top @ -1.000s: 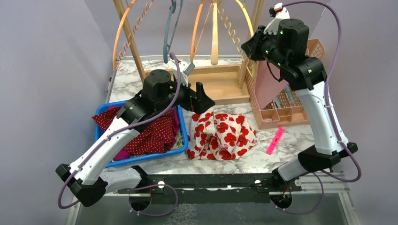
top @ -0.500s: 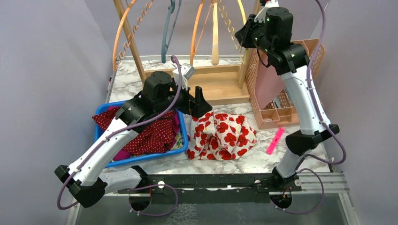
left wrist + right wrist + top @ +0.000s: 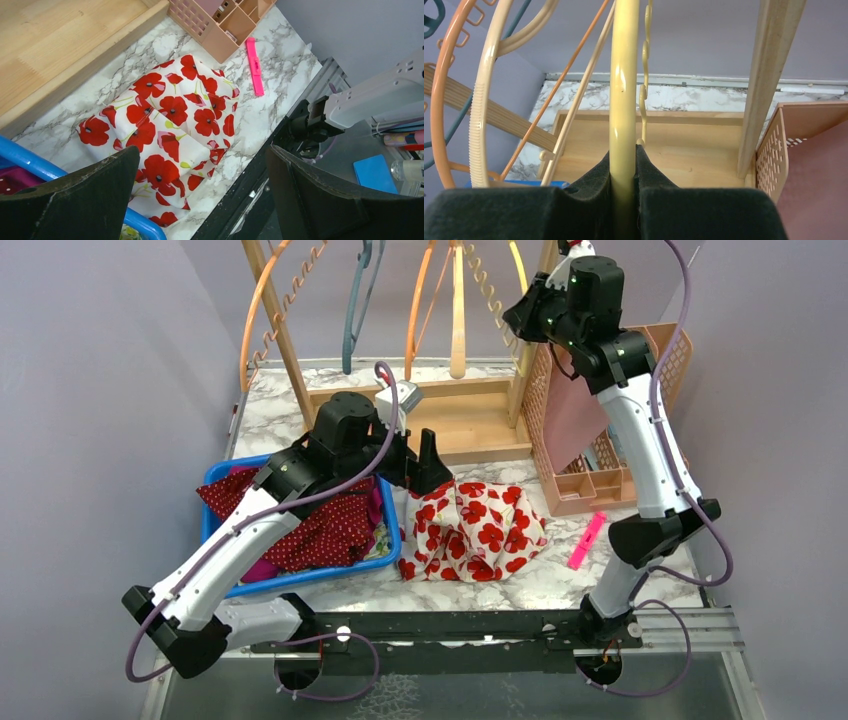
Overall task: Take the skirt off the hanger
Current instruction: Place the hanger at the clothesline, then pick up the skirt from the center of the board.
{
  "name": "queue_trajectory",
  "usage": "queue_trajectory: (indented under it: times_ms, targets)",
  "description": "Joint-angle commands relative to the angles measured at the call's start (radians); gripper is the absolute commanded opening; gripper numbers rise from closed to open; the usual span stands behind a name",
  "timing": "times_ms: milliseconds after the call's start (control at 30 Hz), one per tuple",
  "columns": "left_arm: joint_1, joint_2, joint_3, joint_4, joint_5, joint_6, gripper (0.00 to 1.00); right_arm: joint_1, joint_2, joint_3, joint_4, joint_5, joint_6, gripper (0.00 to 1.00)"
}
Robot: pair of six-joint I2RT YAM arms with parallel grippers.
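Observation:
The skirt (image 3: 470,530), white with red poppies, lies crumpled on the marble table, off the hanger; the left wrist view shows it from above (image 3: 170,125). My left gripper (image 3: 425,455) hovers well above its left edge, open and empty (image 3: 202,155). The hanger (image 3: 624,100) is pale yellow and hangs at the wooden rack, its curved arm showing near the top of the top view (image 3: 517,265). My right gripper (image 3: 520,320) is raised high by the rack's right post, shut on the hanger's bar (image 3: 624,155).
The wooden rack (image 3: 470,425) carries several other hangers, among them an orange one (image 3: 250,320) and a teal one (image 3: 352,320). A blue bin (image 3: 300,583) of red dotted cloth lies left of the skirt. A pink basket (image 3: 590,485) and pink marker (image 3: 586,540) lie right.
My right arm has swung back and slightly left with the hanger, then nearly settled. The left gripper has come down slightly over the skirt and stayed open.

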Motion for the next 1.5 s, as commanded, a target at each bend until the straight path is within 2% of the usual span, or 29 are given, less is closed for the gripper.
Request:
queue_trajectory:
  times_ms: [0, 67, 133, 233, 333, 467, 667, 1000, 1133, 1200, 1367, 1467]
  targets:
    - [-0.005, 0.034, 0.025, -0.022, 0.037, 0.019, 0.99, -0.005, -0.050, -0.084, 0.030, -0.072, -0.023, 0.15]
    - [-0.025, 0.052, 0.036, -0.030, 0.016, 0.028, 0.99, -0.005, -0.073, -0.111, 0.009, -0.074, -0.050, 0.39]
    - [-0.055, 0.065, 0.036, -0.031, -0.033, 0.032, 0.99, -0.005, -0.096, -0.128, -0.024, -0.072, -0.075, 0.57]
    - [-0.106, 0.090, 0.028, -0.036, -0.096, 0.046, 0.99, -0.005, -0.144, -0.137, -0.089, -0.072, -0.101, 0.74]
    - [-0.159, 0.136, 0.027, -0.056, -0.182, 0.055, 0.98, -0.005, -0.213, -0.147, -0.161, -0.074, -0.117, 0.81]
    - [-0.205, 0.247, 0.050, -0.126, -0.341, 0.035, 0.97, -0.005, -0.370, -0.223, -0.196, -0.077, -0.142, 0.85]
    - [-0.254, 0.402, 0.015, -0.141, -0.381, -0.025, 0.98, -0.005, -0.585, -0.354, -0.227, -0.033, -0.147, 0.89]
    - [-0.341, 0.621, -0.036, 0.008, -0.363, -0.107, 0.99, -0.005, -0.703, -0.422, -0.304, -0.115, -0.097, 0.89]
    - [-0.392, 0.716, -0.020, 0.024, -0.409, -0.129, 0.98, -0.005, -0.726, -0.430, -0.332, -0.151, -0.092, 0.89]
    - [-0.402, 0.758, -0.030, 0.031, -0.438, -0.131, 0.87, -0.005, -0.739, -0.437, -0.341, -0.163, -0.096, 0.89]
    - [-0.442, 0.840, -0.058, 0.023, -0.541, -0.149, 0.74, -0.005, -0.737, -0.400, -0.368, -0.192, -0.123, 0.89]
    - [-0.453, 0.828, -0.087, 0.005, -0.584, -0.191, 0.41, -0.005, -0.734, -0.382, -0.375, -0.208, -0.138, 0.89]
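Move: The left hand, open and empty, has the crumpled poppy skirt some 31 cm below it, about 8 cm to its right and 2 cm back. From that hand, the blue bin lies about 27 cm left and 2 cm ahead, and the pink clip about 30 cm right and 2 cm back. The right hand still pinches the yellow hanger, whose middle is roughly 8 cm ahead and 5 cm above; the beige hanger hangs some 7 cm left of the yellow one. Dropping about 31 cm while drifting some 9 cm right, the left hand tips about 45 degrees until its fingers point steeply down at the poppy skirt, then starts closing and pinches up a fold near the skirt's middle. The right hand dips slightly, opens wide to let go of the yellow hanger and pulls about 24 cm back from the rack and somewhat right, clear of the hangers. ##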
